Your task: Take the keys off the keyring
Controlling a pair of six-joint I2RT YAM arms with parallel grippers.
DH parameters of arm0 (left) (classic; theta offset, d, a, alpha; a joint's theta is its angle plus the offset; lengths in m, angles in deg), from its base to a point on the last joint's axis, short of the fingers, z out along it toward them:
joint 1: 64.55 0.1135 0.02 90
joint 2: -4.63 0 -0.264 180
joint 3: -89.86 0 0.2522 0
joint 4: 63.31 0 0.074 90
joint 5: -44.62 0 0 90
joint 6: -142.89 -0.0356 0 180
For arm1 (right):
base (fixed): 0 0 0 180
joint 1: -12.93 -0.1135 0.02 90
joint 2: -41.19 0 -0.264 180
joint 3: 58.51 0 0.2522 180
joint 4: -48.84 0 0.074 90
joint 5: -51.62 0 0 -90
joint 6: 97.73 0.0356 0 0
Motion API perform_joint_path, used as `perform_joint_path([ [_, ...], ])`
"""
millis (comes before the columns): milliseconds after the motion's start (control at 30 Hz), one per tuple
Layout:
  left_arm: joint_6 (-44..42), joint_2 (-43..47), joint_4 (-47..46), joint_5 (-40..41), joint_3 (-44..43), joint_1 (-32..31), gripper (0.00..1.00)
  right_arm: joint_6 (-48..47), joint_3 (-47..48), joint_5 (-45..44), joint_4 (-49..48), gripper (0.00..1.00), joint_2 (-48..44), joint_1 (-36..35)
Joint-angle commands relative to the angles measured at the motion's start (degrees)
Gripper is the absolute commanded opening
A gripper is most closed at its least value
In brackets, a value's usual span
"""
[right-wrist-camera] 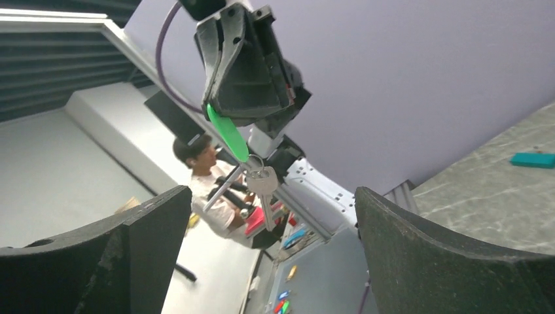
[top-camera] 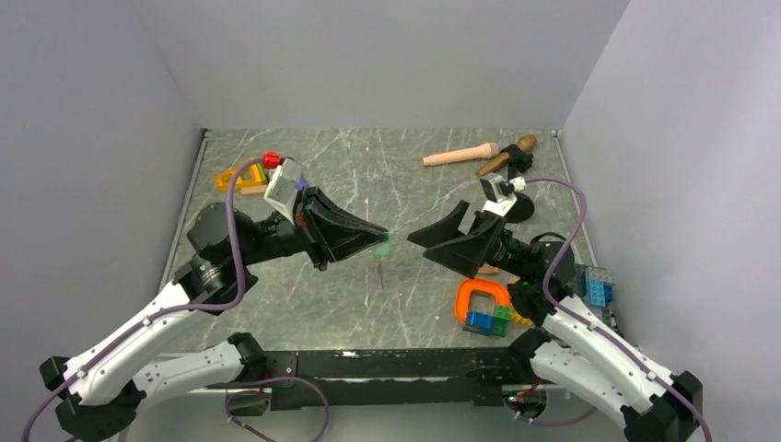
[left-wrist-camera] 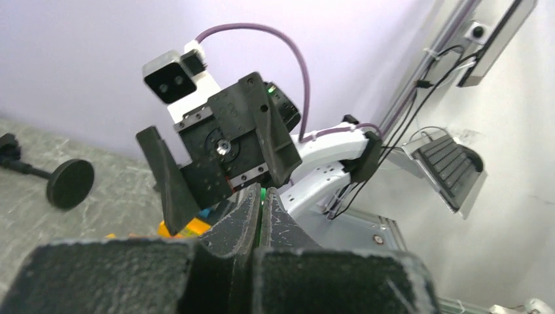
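Observation:
My left gripper [top-camera: 381, 238] is shut on a bright green oblong tag [right-wrist-camera: 227, 134] and holds it in the air over the middle of the table. In the left wrist view only a green sliver [left-wrist-camera: 262, 194] shows between the pressed fingers. Below the tag hangs the keyring [right-wrist-camera: 254, 163] with a silver key [right-wrist-camera: 265, 191] and a second one [right-wrist-camera: 219, 190] seen edge-on. My right gripper [top-camera: 422, 244] faces them, a short way to the right. It stands wide open with nothing between its fingers [right-wrist-camera: 150, 248]. A flat teal piece [right-wrist-camera: 535, 159] lies on the table.
An orange loop with blue and green bricks [top-camera: 483, 304] lies at the front right, with blue bricks [top-camera: 597, 285] beside it. Yellow and orange blocks [top-camera: 244, 175] sit at the back left. A peach rod [top-camera: 460, 155] and a brown-headed tool [top-camera: 507, 157] lie at the back right.

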Motion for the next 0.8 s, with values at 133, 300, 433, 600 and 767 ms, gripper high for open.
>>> perform_joint_path([
  [133,11.37,-0.15,-17.79,-4.44,1.24,-0.45,0.00,-3.54,3.69,-2.28,-7.81,0.99,3.58,-8.64],
  [300,14.02,-0.86,-21.97,-4.78,1.62,-0.90,0.00,-5.14,5.23,-3.78,-11.73,0.96,6.98,-14.13],
  [433,14.77,-0.80,-23.79,-4.31,2.17,-1.39,0.00,-6.30,6.48,-4.87,-14.42,0.90,9.65,-17.73],
  [600,14.07,-0.15,-22.74,-3.44,2.25,-2.05,0.00,-7.21,8.26,-5.64,-17.79,0.83,12.81,-21.19],
  [767,13.43,0.90,-22.16,-2.51,3.02,-2.52,0.00,-8.41,10.00,-6.21,-18.87,0.70,15.36,-23.60],
])
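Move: The keys on their ring hang from the green tag pinched in the left gripper, about 8 cm below that hand, 1 cm ahead of it and 1 cm to its right. From the open right gripper they lie some 8 cm to the left, 2 cm back and roughly level. The green tag is about 4 cm above the keys, 1 cm nearer the base than they are, straight above them sideways. Bring the open right gripper in towards the hanging keys, about 6 cm left and as far back, rising a little, swinging some 15 degrees counter-clockwise and starting to narrow the fingers without closing them on anything. Meanwhile keep the left gripper's pinch on the green tag, lift it about 5 cm while drawing it back, and tilt its fingertips up. ##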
